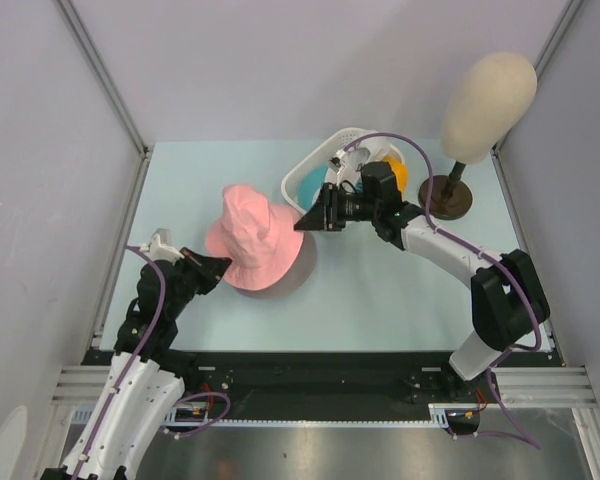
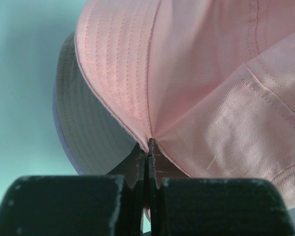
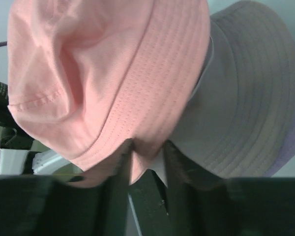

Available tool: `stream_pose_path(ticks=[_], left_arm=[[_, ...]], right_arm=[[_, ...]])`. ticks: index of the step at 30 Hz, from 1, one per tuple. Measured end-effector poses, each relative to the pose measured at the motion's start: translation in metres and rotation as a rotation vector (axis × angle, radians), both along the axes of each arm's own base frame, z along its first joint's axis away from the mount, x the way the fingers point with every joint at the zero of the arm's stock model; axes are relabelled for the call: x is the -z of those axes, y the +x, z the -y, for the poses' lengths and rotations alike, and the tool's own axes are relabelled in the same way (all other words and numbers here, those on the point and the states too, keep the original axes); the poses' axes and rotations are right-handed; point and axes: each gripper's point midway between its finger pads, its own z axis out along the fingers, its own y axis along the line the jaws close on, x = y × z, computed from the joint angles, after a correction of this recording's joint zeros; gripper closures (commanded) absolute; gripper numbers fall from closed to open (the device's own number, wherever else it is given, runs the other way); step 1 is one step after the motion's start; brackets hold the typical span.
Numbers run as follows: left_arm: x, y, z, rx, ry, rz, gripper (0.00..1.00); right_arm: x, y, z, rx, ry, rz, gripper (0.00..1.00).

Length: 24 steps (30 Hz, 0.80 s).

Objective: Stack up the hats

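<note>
The pink hat [image 1: 250, 240] is held up over the lavender hat [image 2: 83, 128], whose brim shows beneath it in both wrist views. My left gripper [image 2: 148, 147] is shut on the pink brim at the hat's left side. At the hat's right side, my right gripper [image 3: 146, 147] has a fold of the pink brim between its jaws, which still stand apart. In the top view the left gripper [image 1: 220, 268] and right gripper [image 1: 305, 220] flank the hat. A teal hat [image 1: 308, 185] and an orange hat [image 1: 398, 175] lie in the white basket [image 1: 320, 160], partly hidden by the right arm.
A beige mannequin head [image 1: 488, 95] stands on a dark round base [image 1: 448, 197] at the back right. The white basket sits just behind the right gripper. Grey walls close in the table on the left, back and right.
</note>
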Motion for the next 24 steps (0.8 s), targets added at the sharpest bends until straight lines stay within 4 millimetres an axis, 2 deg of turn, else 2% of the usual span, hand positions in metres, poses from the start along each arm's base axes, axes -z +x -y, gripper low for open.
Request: stream_pose_path(ticks=[2, 5, 8, 11, 12, 13, 15, 17, 24], left_arm=[[0.001, 0.0, 0.0, 0.0, 0.0, 0.0, 1.0], [0.002, 0.0, 0.001, 0.003, -0.002, -0.002, 1.0], [0.001, -0.001, 0.001, 0.003, -0.003, 0.003, 1.0], [0.001, -0.001, 0.0, 0.002, -0.004, 0.007, 0.8], [0.001, -0.001, 0.0, 0.002, -0.004, 0.006, 0.62], [0.002, -0.001, 0.0, -0.001, -0.002, 0.002, 0.5], [0.005, -0.002, -0.003, -0.012, 0.006, -0.008, 0.34], [0.005, -0.003, -0.006, -0.031, 0.01, -0.013, 0.25], [-0.007, 0.004, -0.015, -0.076, 0.003, 0.03, 0.26]], right_arm=[[0.006, 0.0, -0.001, -0.003, -0.018, -0.015, 0.88], [0.017, 0.0, -0.003, -0.009, -0.051, -0.038, 1.0], [0.023, -0.001, -0.003, -0.012, -0.073, -0.056, 1.0], [0.026, -0.002, -0.001, -0.013, -0.086, -0.057, 1.0], [0.027, -0.002, -0.001, -0.012, -0.09, -0.058, 1.0], [0.029, -0.002, 0.0, -0.011, -0.097, -0.059, 1.0], [0.032, -0.002, 0.002, -0.007, -0.112, -0.064, 1.0], [0.036, -0.003, 0.004, -0.003, -0.129, -0.069, 1.0], [0.044, -0.003, 0.01, 0.001, -0.179, -0.071, 1.0]])
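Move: The left hand still holds the pink hat's left brim; the grey hat beneath, on the purple one, has its middle about 5 cm ahead, 13 cm right and 7 cm below. The pink hat's middle lies some 8 cm ahead and 8 cm right. From the half-shut right hand, the pink hat's middle is roughly 15 cm left and 5 cm back, the grey one's 10 cm left, 8 cm back, 8 cm below; the basket lies 13 cm ahead, 12 cm right. Right fingers pinch the pink brim, lowering it about 4 cm towards the grey hat; left fingers open, releasing. ##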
